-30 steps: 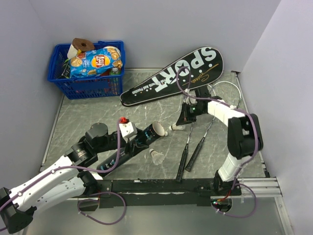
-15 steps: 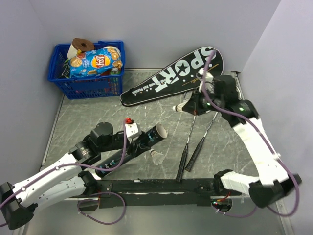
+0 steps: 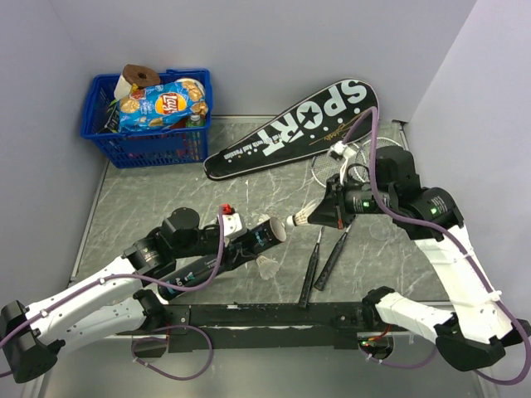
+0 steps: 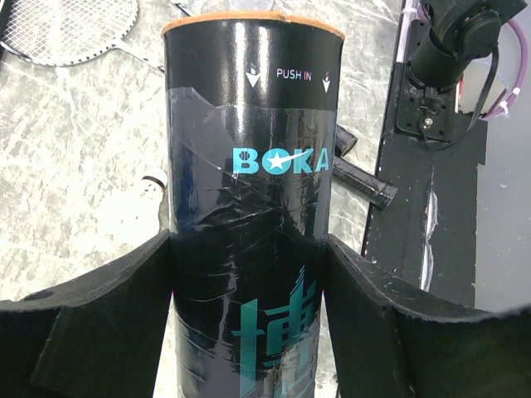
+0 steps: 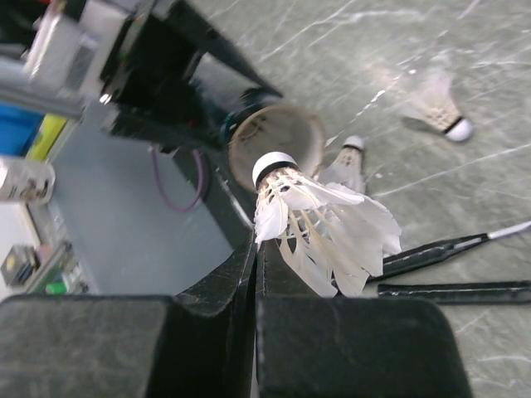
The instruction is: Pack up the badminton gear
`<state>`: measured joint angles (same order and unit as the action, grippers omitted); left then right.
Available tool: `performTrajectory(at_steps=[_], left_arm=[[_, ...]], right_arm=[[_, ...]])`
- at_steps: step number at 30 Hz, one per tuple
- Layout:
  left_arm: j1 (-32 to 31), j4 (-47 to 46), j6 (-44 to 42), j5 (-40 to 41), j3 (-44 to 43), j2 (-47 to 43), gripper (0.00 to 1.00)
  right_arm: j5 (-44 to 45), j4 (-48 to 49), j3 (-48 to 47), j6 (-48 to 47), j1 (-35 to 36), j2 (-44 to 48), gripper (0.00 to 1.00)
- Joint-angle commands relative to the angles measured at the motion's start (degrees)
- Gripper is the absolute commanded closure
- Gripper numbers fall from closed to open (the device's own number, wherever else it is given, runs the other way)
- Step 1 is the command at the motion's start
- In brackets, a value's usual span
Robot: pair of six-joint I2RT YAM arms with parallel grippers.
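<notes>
My left gripper [image 3: 238, 245] [image 4: 249, 319] is shut on the dark cylindrical tube [image 3: 249, 242] [image 4: 249, 191], a finger pressed against each side. The tube's open mouth [image 3: 278, 230] [image 5: 278, 139] points right. My right gripper [image 3: 325, 213] [image 5: 258, 253] is shut on a white feather shuttlecock [image 3: 304, 219] [image 5: 323, 220], pinching its feathers, cork toward the tube mouth and just short of it. Two more shuttlecocks [image 5: 436, 106] [image 5: 344, 164] lie on the table; one shuttlecock [image 3: 265, 265] shows below the tube. Two rackets [image 3: 311, 269] [image 3: 333, 255] lie under my right arm. The black "SPORT" cover [image 3: 294, 128] lies at the back.
A blue basket [image 3: 149, 137] of snacks stands at the back left corner. Grey walls close in the marbled table [image 3: 149, 199] on the left, back and right. The black base rail [image 3: 274, 315] runs along the near edge.
My right gripper has carried the shuttlecock left and nearer, from beside the cover to the tube's mouth. My left gripper has shifted the tube slightly right.
</notes>
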<state>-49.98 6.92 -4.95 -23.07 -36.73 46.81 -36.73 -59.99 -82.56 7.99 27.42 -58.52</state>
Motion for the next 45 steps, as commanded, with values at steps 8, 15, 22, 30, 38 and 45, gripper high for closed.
performTrajectory(at_steps=[8, 15, 22, 30, 38, 45], left_arm=[[-0.82, -1.47, -0.76, -2.50, -0.89, -0.93, 0.99], [-1.35, -1.38, -1.11, -3.65, -0.71, -1.89, 0.99], [-1.62, -1.91, -1.11, -3.65, -0.54, -3.21, 0.99], [-1.62, -3.40, -0.68, -4.79, -0.01, -4.88, 0.99], [-1.62, -4.28, -0.23, -5.32, 0.26, -5.41, 0.99], [-1.62, -4.72, 0.03, -5.32, 0.43, -5.94, 0.99]], right_arm=[[-1.06, 1.53, 3.37, 1.24, 6.15, 1.22, 1.00], [-0.36, 4.26, 2.32, 1.68, 8.17, -2.82, 1.00], [-1.15, 7.16, 2.84, 2.64, 11.69, -6.25, 1.00], [-1.50, 18.57, 10.66, 7.56, 16.52, -7.48, 1.00], [-0.27, 34.92, 20.42, 17.32, 21.01, -8.62, 1.00], [0.25, 42.59, 23.68, 21.46, 22.50, -9.07, 0.90]])
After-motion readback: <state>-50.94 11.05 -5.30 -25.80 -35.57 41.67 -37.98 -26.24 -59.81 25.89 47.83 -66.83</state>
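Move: The tube's mouth, where the right hand's shuttlecock is to go, lies about 10 cm left of that hand, 2 cm back and some 7 cm below. On the table about 26 cm beneath the right hand, one loose shuttlecock lies 14 cm left and 12 cm ahead, another 15 cm left and 3 cm back; the nearer racket handle is 8 cm back, 1 cm right. From the left hand holding the tube, the mouth is about 4 cm ahead, 8 cm right and 6 cm up. The shuttlecock, still pinched by its feathers in the right fingers, is drawn back about 3 cm, then carried left some 11 cm and down 9 cm, cork first into the tube's mouth, the shut fingertips following inside as the wrist tips down and turns a little counter-clockwise. The left hand keeps its grip on the tube, easing it back a couple of centimetres. ##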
